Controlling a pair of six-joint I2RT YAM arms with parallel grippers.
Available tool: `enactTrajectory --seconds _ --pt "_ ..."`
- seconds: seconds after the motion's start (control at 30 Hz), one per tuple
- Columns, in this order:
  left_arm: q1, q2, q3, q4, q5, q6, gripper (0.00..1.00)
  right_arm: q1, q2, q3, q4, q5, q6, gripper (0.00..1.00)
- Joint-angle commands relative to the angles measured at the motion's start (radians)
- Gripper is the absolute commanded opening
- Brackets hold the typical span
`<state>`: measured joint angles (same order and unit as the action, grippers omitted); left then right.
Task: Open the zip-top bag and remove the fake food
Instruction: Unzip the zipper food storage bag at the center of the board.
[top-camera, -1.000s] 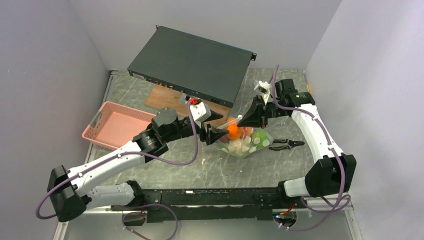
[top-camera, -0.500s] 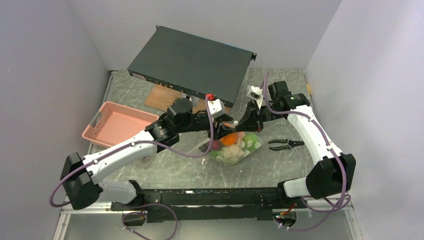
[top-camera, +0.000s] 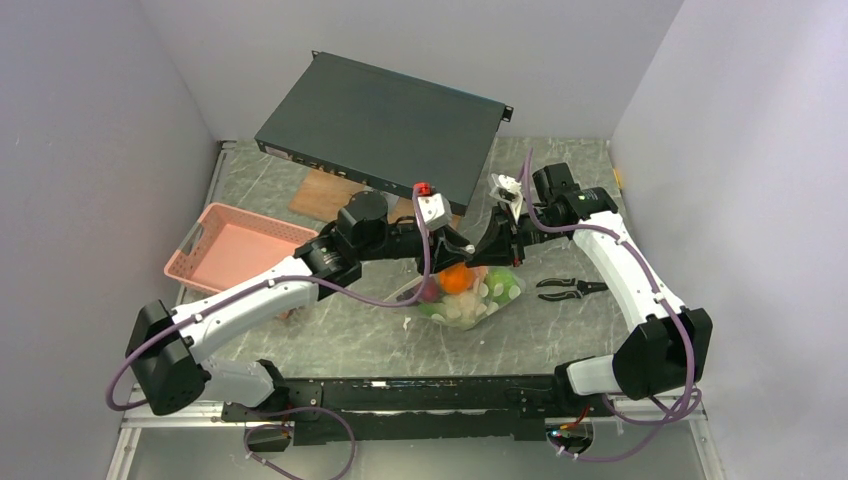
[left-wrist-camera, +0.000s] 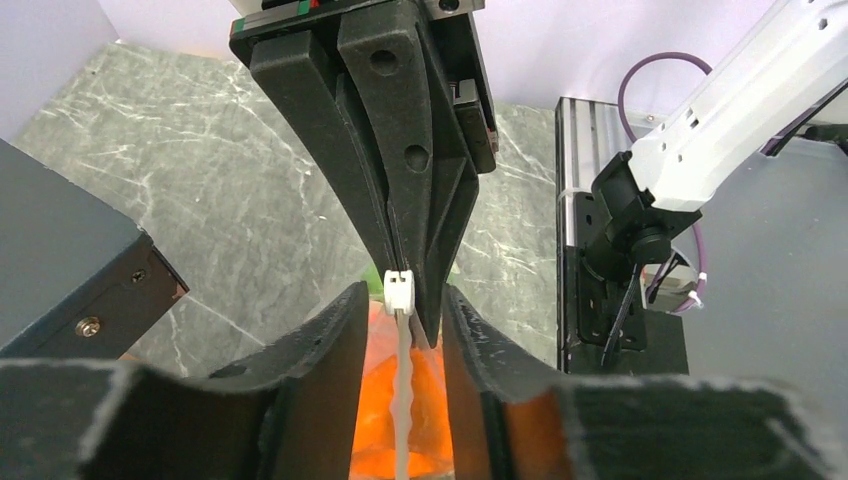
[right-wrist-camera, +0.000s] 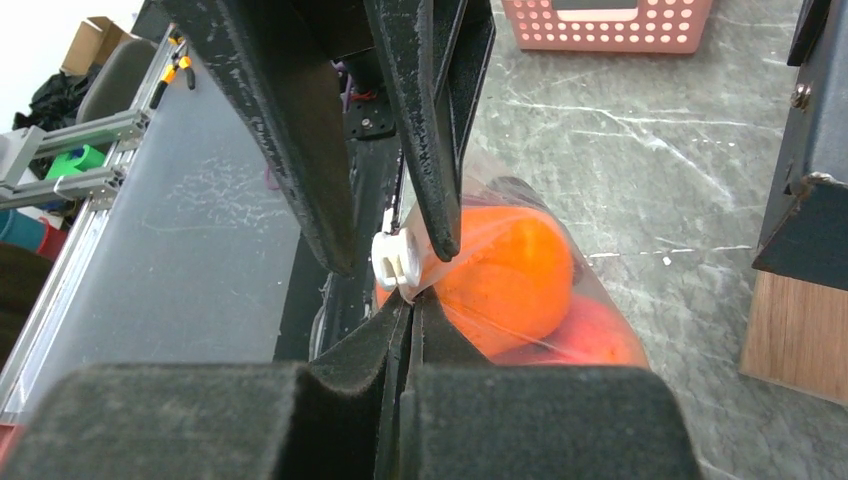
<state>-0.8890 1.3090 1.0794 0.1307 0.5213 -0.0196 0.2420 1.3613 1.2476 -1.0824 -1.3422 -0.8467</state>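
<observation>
The zip-top bag (top-camera: 470, 295) hangs just above the table, holding fake food: an orange ball (right-wrist-camera: 510, 270), a red-pink fruit (right-wrist-camera: 590, 335), and pale and green pieces (top-camera: 500, 290). My right gripper (right-wrist-camera: 412, 305) is shut on the bag's top edge, just beside the white slider (right-wrist-camera: 393, 258). My left gripper (left-wrist-camera: 400, 300) faces it from the other side. Its fingers (left-wrist-camera: 325, 345) stand apart on either side of the zip strip (left-wrist-camera: 402, 400) and the white slider (left-wrist-camera: 399, 291), without touching them. In the top view the left gripper (top-camera: 465, 250) and the right gripper (top-camera: 487, 252) meet tip to tip over the bag.
Black pliers (top-camera: 570, 288) lie right of the bag. A pink mesh basket (top-camera: 235, 250) sits at the left. A dark rack unit (top-camera: 385, 130) lies at the back on a wooden board (top-camera: 325, 195), close behind both grippers.
The left arm has moved slightly right to the bag's top edge, and its jaws have narrowed around the slider. The right gripper has shifted slightly left with the bag.
</observation>
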Motion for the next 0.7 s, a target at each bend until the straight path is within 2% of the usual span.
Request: enactTrajectory --seconds 0.0,0.27,0.37,0.67 --pt "0.011 0.016 0.045 0.037 0.058 -0.024 0.34 0.005 -0.025 0.014 -0.015 -0.023 -0.036 0.0" --pt "0.021 0.026 0.042 0.061 0.098 -0.046 0.18 0.005 -0.025 0.013 -0.02 -0.026 -0.045 0.0" --pt "0.033 0.022 0.033 0.078 0.131 -0.058 0.01 0.004 -0.024 0.012 -0.019 -0.028 -0.043 0.0" --pt "0.069 -0.04 -0.033 0.078 0.14 -0.065 0.0 -0.007 -0.022 0.013 -0.025 -0.044 -0.049 0.0"
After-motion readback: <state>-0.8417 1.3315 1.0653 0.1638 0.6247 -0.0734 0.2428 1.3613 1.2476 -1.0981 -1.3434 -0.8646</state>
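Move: The white zip slider sits almost between the left hand's parted fingertips, about 1 cm to the right and 1 cm below. The orange food in the bag hangs some 8 cm beneath that hand and 2 cm to its left, level fore and aft; the green food is about 7 cm right, level fore and aft, and 11 cm down. For the right hand, still pinching the bag's zipped end, the slider is some 2 cm left and 1 cm up, neither ahead nor behind. The left fingertips close from partly open and pinch the white slider right beside the right hand's tips, the hand settling about 0.5 cm lower and its fingers tipping only a few degrees. Once shut, it starts to draw left, away from the right hand, by barely 0.5 cm. The right hand stays put and keeps its pinch on the bag's end. ##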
